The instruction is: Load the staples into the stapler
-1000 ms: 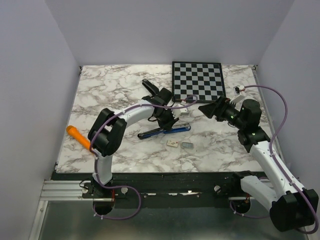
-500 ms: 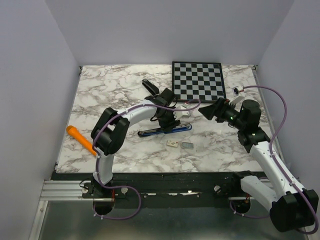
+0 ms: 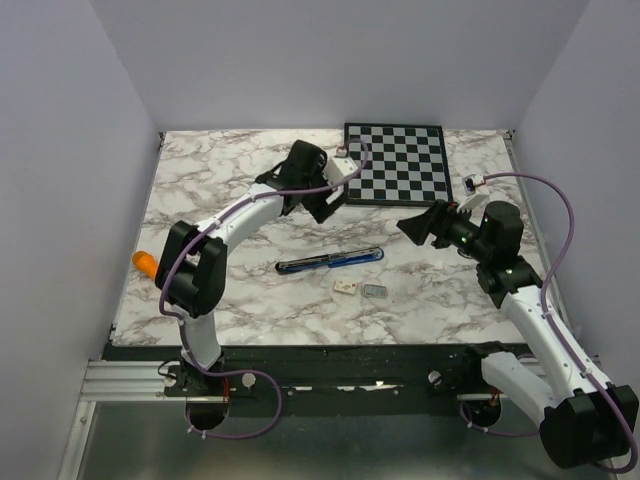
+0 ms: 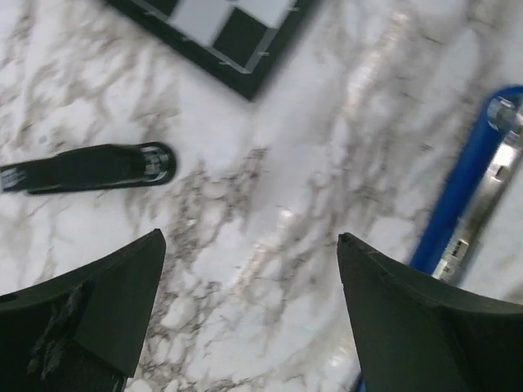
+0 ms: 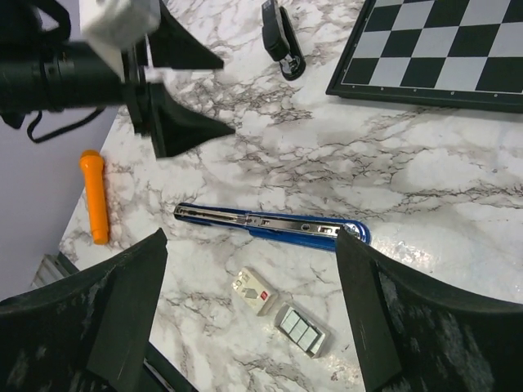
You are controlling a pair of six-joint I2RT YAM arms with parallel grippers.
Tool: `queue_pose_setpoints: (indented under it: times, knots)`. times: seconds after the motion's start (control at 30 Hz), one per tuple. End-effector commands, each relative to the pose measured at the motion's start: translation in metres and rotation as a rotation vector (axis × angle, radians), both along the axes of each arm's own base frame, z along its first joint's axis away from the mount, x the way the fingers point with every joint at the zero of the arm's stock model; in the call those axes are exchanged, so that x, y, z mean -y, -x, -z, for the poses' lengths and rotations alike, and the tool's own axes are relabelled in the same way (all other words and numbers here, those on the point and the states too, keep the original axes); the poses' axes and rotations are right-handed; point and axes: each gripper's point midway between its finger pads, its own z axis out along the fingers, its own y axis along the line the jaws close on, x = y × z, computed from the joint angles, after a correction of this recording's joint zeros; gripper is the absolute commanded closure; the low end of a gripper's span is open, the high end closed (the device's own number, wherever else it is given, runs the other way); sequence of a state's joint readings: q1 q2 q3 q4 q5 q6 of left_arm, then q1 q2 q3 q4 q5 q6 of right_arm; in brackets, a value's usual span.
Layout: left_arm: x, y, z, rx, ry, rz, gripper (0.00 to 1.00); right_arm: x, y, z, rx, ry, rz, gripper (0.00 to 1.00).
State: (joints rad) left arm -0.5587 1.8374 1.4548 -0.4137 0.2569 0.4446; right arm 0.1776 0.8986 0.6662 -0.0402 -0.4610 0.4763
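The blue stapler (image 3: 330,262) lies opened out flat on the marble table, its metal channel facing up (image 5: 270,222); its end also shows in the left wrist view (image 4: 466,196). The staples (image 3: 374,291), a small silvery-grey block (image 5: 301,331), rest just in front of it beside a tiny white box (image 5: 255,291). My left gripper (image 3: 330,203) hangs open and empty (image 4: 249,237) above bare marble behind the stapler. My right gripper (image 3: 413,226) is open and empty (image 5: 252,235), raised to the right of the stapler.
A chessboard (image 3: 396,162) lies at the back (image 5: 441,49). A black stapler (image 5: 282,37) rests left of it (image 4: 90,167), under my left arm in the top view. An orange marker (image 5: 96,196) lies near the table's left edge.
My left gripper opened, let go of the blue stapler and rose back toward the chessboard. The stapler stays flat on the table. The right gripper barely moved.
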Motion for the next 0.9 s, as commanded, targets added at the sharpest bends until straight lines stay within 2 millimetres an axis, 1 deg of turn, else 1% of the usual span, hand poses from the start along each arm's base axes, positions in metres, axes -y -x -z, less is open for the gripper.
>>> queue_pose_setpoints:
  times: [0.0,0.03,0.1,0.17,0.2,0.23,0.27,0.3,0.37,0.4,0.43,0.5,0.57,0.63,0.77,0.87]
  knots:
    - [-0.035,-0.080,-0.033,0.110,0.132,-0.412,0.06,-0.001,0.005,0.000,0.031,0.032,-0.026,0.09]
    - [-0.050,-0.096,-0.040,0.147,0.127,-0.514,0.04,-0.001,0.005,0.001,0.033,0.035,-0.026,0.08]
    - [-0.056,-0.112,-0.037,0.143,0.148,-0.630,0.02,0.000,0.006,0.004,0.032,0.044,-0.019,0.08]
    - [-0.063,-0.121,-0.034,0.124,0.186,-0.756,0.02,0.001,0.006,0.006,0.032,0.049,-0.014,0.07]
    - [-0.064,-0.124,-0.027,0.113,0.191,-0.795,0.01,0.002,0.006,0.006,0.033,0.052,-0.009,0.07]
    - [-0.062,-0.129,-0.031,0.092,0.253,-0.862,0.01,0.003,0.006,0.009,0.027,0.055,-0.003,0.06]
    - [-0.066,-0.133,-0.029,0.090,0.264,-0.906,0.01,0.004,0.005,0.009,0.030,0.058,0.001,0.06]
    - [-0.068,-0.134,-0.018,0.060,0.262,-0.950,0.01,0.005,0.005,0.009,0.031,0.060,0.003,0.06]
    - [-0.067,-0.141,-0.020,0.038,0.318,-1.024,0.01,0.005,0.006,0.011,0.027,0.061,0.003,0.05]
    - [-0.070,-0.143,-0.008,0.018,0.305,-1.053,0.01,0.005,0.006,0.010,0.029,0.063,0.007,0.05]
    - [-0.068,-0.147,-0.011,0.012,0.326,-1.065,0.01,0.006,0.006,0.011,0.028,0.065,0.010,0.05]
    - [-0.066,-0.149,-0.002,-0.025,0.336,-1.092,0.01,0.006,0.006,0.013,0.026,0.070,0.011,0.05]
    - [-0.063,-0.155,0.007,-0.045,0.339,-1.101,0.01,0.007,0.007,0.013,0.028,0.074,0.014,0.05]
    - [-0.063,-0.159,0.019,-0.067,0.331,-1.122,0.01,0.009,0.006,0.014,0.029,0.077,0.021,0.05]
    - [-0.067,-0.161,0.035,-0.095,0.318,-1.150,0.02,0.009,0.007,0.015,0.029,0.082,0.021,0.05]
    - [-0.067,-0.160,0.044,-0.118,0.308,-1.155,0.06,0.009,0.007,0.016,0.026,0.080,0.023,0.05]
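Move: The black stapler stands roughly 17 cm ahead of the left hand, 8 cm to its left and 9 cm below. The chessboard's middle lies about 22 cm ahead and 18 cm right of that hand; the opened blue stapler, already let go, lies some 10 cm back and 4 cm right, both roughly 10 cm below. From the right hand the black stapler is about 29 cm ahead, 25 cm left and 18 cm lower. The black stapler is approached by the empty left hand, which leaves the blue stapler and swings some 16 cm forward and 6 cm left, first rising a little, then sinking to end about 3 cm lower. It turns some 65 degrees counter-clockwise, its fingers going from slanting out to the right to slanting forward and down, and they stay wide open, ending just above the black stapler. ##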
